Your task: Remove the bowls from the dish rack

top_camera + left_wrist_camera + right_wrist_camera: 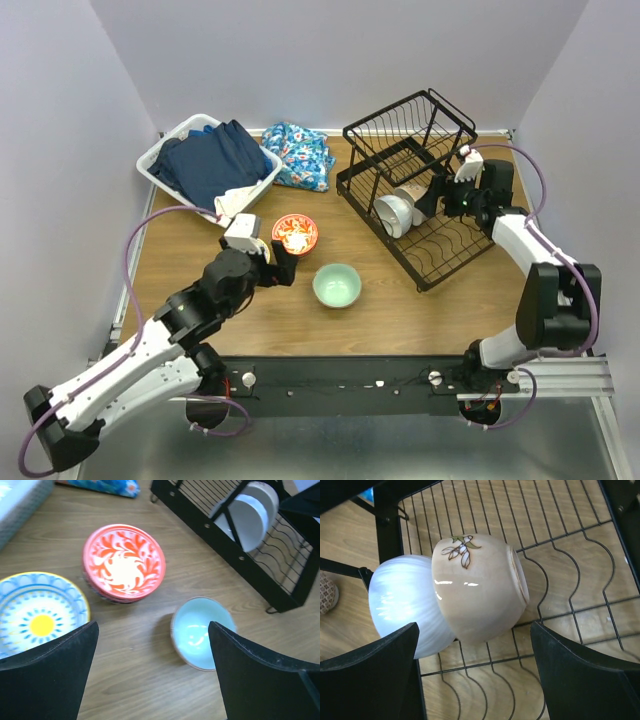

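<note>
The black wire dish rack stands at the right of the table. A white bowl and a tan bowl with a flower sprig lie on their sides in its lower tier, touching. My right gripper hovers open just in front of them, nothing between its fingers. On the table sit a red-orange floral bowl, a yellow-rimmed blue patterned bowl and a mint green bowl. My left gripper hangs open and empty above the wood between them.
A white laundry basket of dark blue clothes stands at the back left, with a blue patterned cloth beside it. The rack's angled upper tier overhangs the bowls. A brown patterned round thing shows outside the rack's frame.
</note>
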`<act>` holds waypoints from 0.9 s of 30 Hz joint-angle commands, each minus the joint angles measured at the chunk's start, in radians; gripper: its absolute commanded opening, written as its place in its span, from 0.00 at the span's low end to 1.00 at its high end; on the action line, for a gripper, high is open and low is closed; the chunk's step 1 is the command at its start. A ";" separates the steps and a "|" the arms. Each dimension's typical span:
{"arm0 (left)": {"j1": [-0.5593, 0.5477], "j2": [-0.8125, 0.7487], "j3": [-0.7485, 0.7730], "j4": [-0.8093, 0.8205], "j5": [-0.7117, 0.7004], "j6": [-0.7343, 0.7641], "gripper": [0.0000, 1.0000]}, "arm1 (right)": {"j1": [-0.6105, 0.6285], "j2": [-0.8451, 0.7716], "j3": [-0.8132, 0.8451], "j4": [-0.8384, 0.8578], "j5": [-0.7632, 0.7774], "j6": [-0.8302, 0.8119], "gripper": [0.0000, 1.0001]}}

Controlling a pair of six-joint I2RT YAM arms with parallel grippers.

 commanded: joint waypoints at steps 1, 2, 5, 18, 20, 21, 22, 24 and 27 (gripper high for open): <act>0.009 -0.132 -0.047 -0.102 -0.187 0.093 0.99 | -0.027 0.107 0.073 0.055 -0.207 -0.099 1.00; 0.011 -0.154 -0.062 -0.111 -0.203 0.113 0.99 | -0.031 0.121 0.091 0.057 -0.236 -0.105 1.00; 0.009 -0.229 -0.091 -0.135 -0.256 0.133 0.99 | -0.038 0.167 0.110 0.103 -0.277 -0.113 1.00; 0.011 -0.249 -0.130 -0.078 -0.321 0.164 0.99 | -0.052 0.335 0.231 0.022 -0.386 -0.196 1.00; 0.009 -0.245 -0.128 -0.078 -0.321 0.164 0.99 | -0.057 0.341 0.204 0.043 -0.385 -0.190 1.00; 0.011 -0.243 -0.130 -0.076 -0.322 0.164 0.99 | -0.057 0.339 0.188 0.089 -0.385 -0.178 1.00; 0.011 -0.242 -0.128 -0.078 -0.321 0.164 0.99 | -0.061 0.338 0.171 0.113 -0.387 -0.168 1.00; 0.011 -0.242 -0.130 -0.078 -0.321 0.164 0.99 | -0.069 0.335 0.127 0.169 -0.399 -0.142 1.00; 0.009 -0.237 -0.130 -0.078 -0.324 0.166 0.99 | -0.072 0.332 0.093 0.192 -0.414 -0.136 1.00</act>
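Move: From my right hand, the beige bowl standing on edge in the rack is about 5 cm ahead, 5 cm to the left and 6 cm below. The white bowl is some 5 cm left of it and 4 cm nearer, at nearly its height. From my left hand, that beige bowl lies about 21 cm ahead, 31 cm to the right and 13 cm down; the light green bowl sits level ahead, 13 cm to the right and 18 cm below. With the fingers wide open, I reach my right hand about 5 cm forward and slightly left, in under the rack's upper tier towards the beige bowl, turning the wrist nearly 20 degrees counter-clockwise. Meanwhile my empty left hand, also open, draws some 8 cm left, farther from the green bowl, turning a little counter-clockwise, then stops. ##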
